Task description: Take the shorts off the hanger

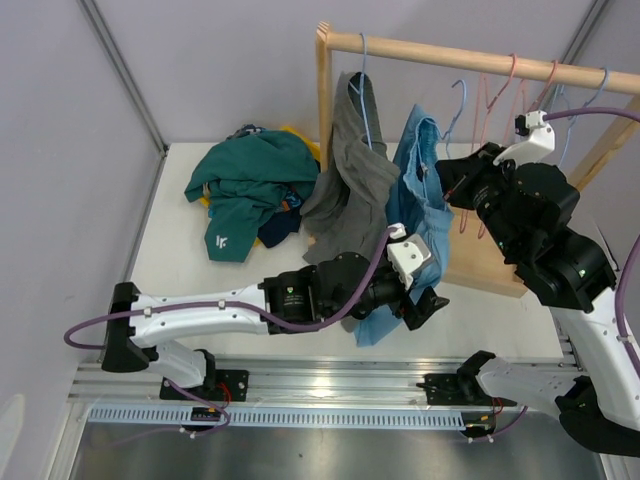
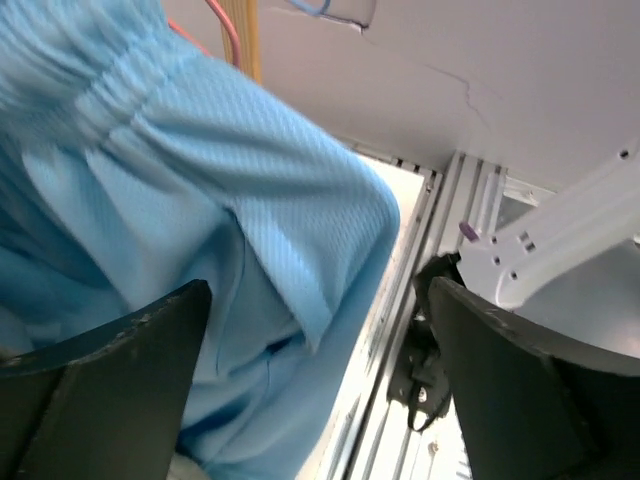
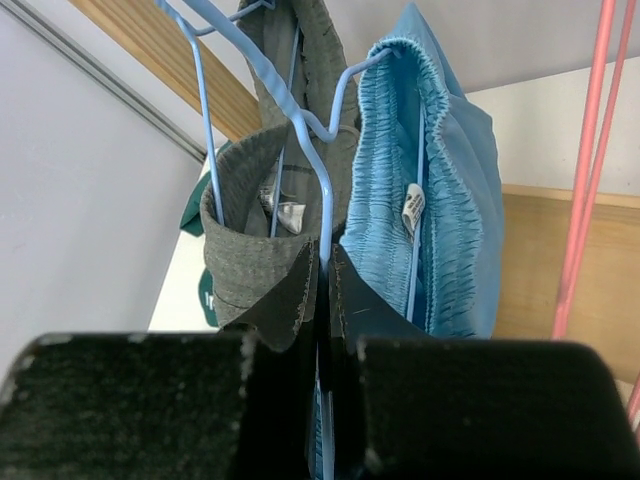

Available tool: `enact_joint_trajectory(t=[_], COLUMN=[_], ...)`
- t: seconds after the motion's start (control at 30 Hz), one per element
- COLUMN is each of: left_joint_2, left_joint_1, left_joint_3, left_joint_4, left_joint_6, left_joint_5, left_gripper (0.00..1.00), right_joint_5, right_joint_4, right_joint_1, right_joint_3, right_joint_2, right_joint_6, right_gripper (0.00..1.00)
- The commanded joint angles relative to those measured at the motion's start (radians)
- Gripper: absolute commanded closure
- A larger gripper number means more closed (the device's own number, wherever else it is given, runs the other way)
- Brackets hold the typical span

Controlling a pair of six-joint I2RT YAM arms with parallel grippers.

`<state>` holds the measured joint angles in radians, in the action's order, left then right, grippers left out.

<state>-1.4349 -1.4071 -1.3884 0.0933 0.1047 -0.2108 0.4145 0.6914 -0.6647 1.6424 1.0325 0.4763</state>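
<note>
Light blue shorts (image 1: 418, 205) hang on a blue wire hanger (image 1: 455, 105) that is off the wooden rod (image 1: 480, 57). My right gripper (image 1: 447, 183) is shut on that hanger's wire (image 3: 300, 130), just beside the elastic waistband (image 3: 400, 190). Grey shorts (image 1: 350, 175) hang on another blue hanger to the left, and show in the right wrist view (image 3: 255, 255). My left gripper (image 1: 425, 303) is open at the lower hem of the light blue shorts (image 2: 200, 200). Its fingers (image 2: 120, 370) stand wide, with the fabric's edge lying partly between them.
A pile of dark teal-green shorts (image 1: 245, 185) and other garments lies on the table's back left. Empty pink hangers (image 1: 500, 85) and blue ones hang further right on the rod. The rack's wooden post (image 1: 324, 95) and base board (image 1: 490, 265) stand behind the shorts.
</note>
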Motion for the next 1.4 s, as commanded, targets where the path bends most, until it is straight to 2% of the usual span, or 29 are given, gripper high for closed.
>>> enact_joint_trajectory(t=[0.0, 0.03, 0.1, 0.13, 0.17, 0.2, 0.23, 0.4, 0.6, 0.77, 0.83, 0.97, 1.1, 1.23, 1.33, 1.37], left_joint_2=[-0.006, -0.004, -0.019, -0.025, -0.030, -0.036, -0.033, 0.027, 0.091, 0.013, -0.018, -0.058, -0.093, -0.090, -0.116, -0.130], left_joint_1=[-0.006, -0.006, -0.006, -0.006, -0.006, -0.007, -0.007, -0.056, -0.259, -0.438, -0.455, -0.455, -0.402, -0.207, -0.085, -0.058], left_joint_3=[0.050, 0.064, 0.080, 0.081, 0.080, 0.080, 0.083, 0.121, 0.155, 0.152, 0.160, 0.189, 0.170, 0.131, 0.053, -0.031], left_joint_4=[-0.200, -0.226, -0.262, -0.270, -0.273, -0.276, -0.279, -0.276, -0.231, -0.225, -0.224, -0.271, -0.248, -0.190, -0.113, -0.100], left_joint_6=[-0.002, -0.005, -0.007, -0.008, -0.004, 0.004, 0.007, 0.010, 0.010, 0.013, 0.044, 0.076, 0.087, 0.127, 0.112, 0.106], left_joint_5=[-0.061, -0.064, -0.078, -0.087, -0.090, -0.099, -0.107, -0.140, -0.183, -0.226, -0.231, -0.222, -0.329, -0.357, -0.401, -0.404], left_gripper=[0.09, 0.15, 0.38, 0.52, 0.76, 0.94, 1.00, 1.00, 1.00, 1.00, 1.00, 1.00, 1.00, 1.00, 1.00, 1.00], right_joint_5=[0.015, 0.020, 0.030, 0.033, 0.036, 0.043, 0.044, 0.073, 0.133, 0.159, 0.158, 0.150, 0.116, 0.055, 0.012, 0.012], right_joint_4=[-0.056, -0.050, -0.027, -0.023, -0.017, -0.012, -0.010, -0.010, -0.035, -0.064, -0.058, -0.033, 0.039, 0.166, 0.276, 0.305], right_joint_1=[-0.007, -0.007, -0.007, -0.007, -0.007, -0.007, -0.007, -0.007, -0.004, 0.016, 0.023, 0.027, 0.027, 0.024, 0.024, 0.027], right_joint_3=[0.052, 0.060, 0.082, 0.086, 0.088, 0.091, 0.094, 0.088, 0.088, 0.108, 0.122, 0.145, 0.183, 0.201, 0.209, 0.227], right_joint_2=[-0.031, -0.032, -0.035, -0.035, -0.035, -0.037, -0.035, -0.032, -0.006, 0.018, 0.026, 0.024, 0.000, -0.064, -0.126, -0.141], right_joint_6=[0.038, 0.042, 0.054, 0.056, 0.056, 0.055, 0.053, 0.038, -0.007, -0.048, -0.053, -0.047, -0.001, 0.077, 0.130, 0.140], right_gripper=[1.00, 1.00, 1.00, 1.00, 1.00, 1.00, 1.00, 1.00, 1.00, 1.00, 1.00, 1.00, 1.00, 1.00, 1.00, 1.00])
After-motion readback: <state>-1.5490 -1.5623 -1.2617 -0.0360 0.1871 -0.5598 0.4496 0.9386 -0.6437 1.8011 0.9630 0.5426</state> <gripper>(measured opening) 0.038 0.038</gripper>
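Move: The blue shorts hang from the hanger held in the right hand, their middle about 8 cm ahead of the left hand at about its height, with their near edge already at its open fingers. The grey shorts lie some 18 cm ahead of the left hand and 12 cm to its left, slightly higher. From the right hand, the blue shorts are about 8 cm ahead, 3 cm left and 12 cm below. Left hand pinches the blue shorts, tugs 15 cm back and 8 down, then swings forward; right keeps the hanger. ##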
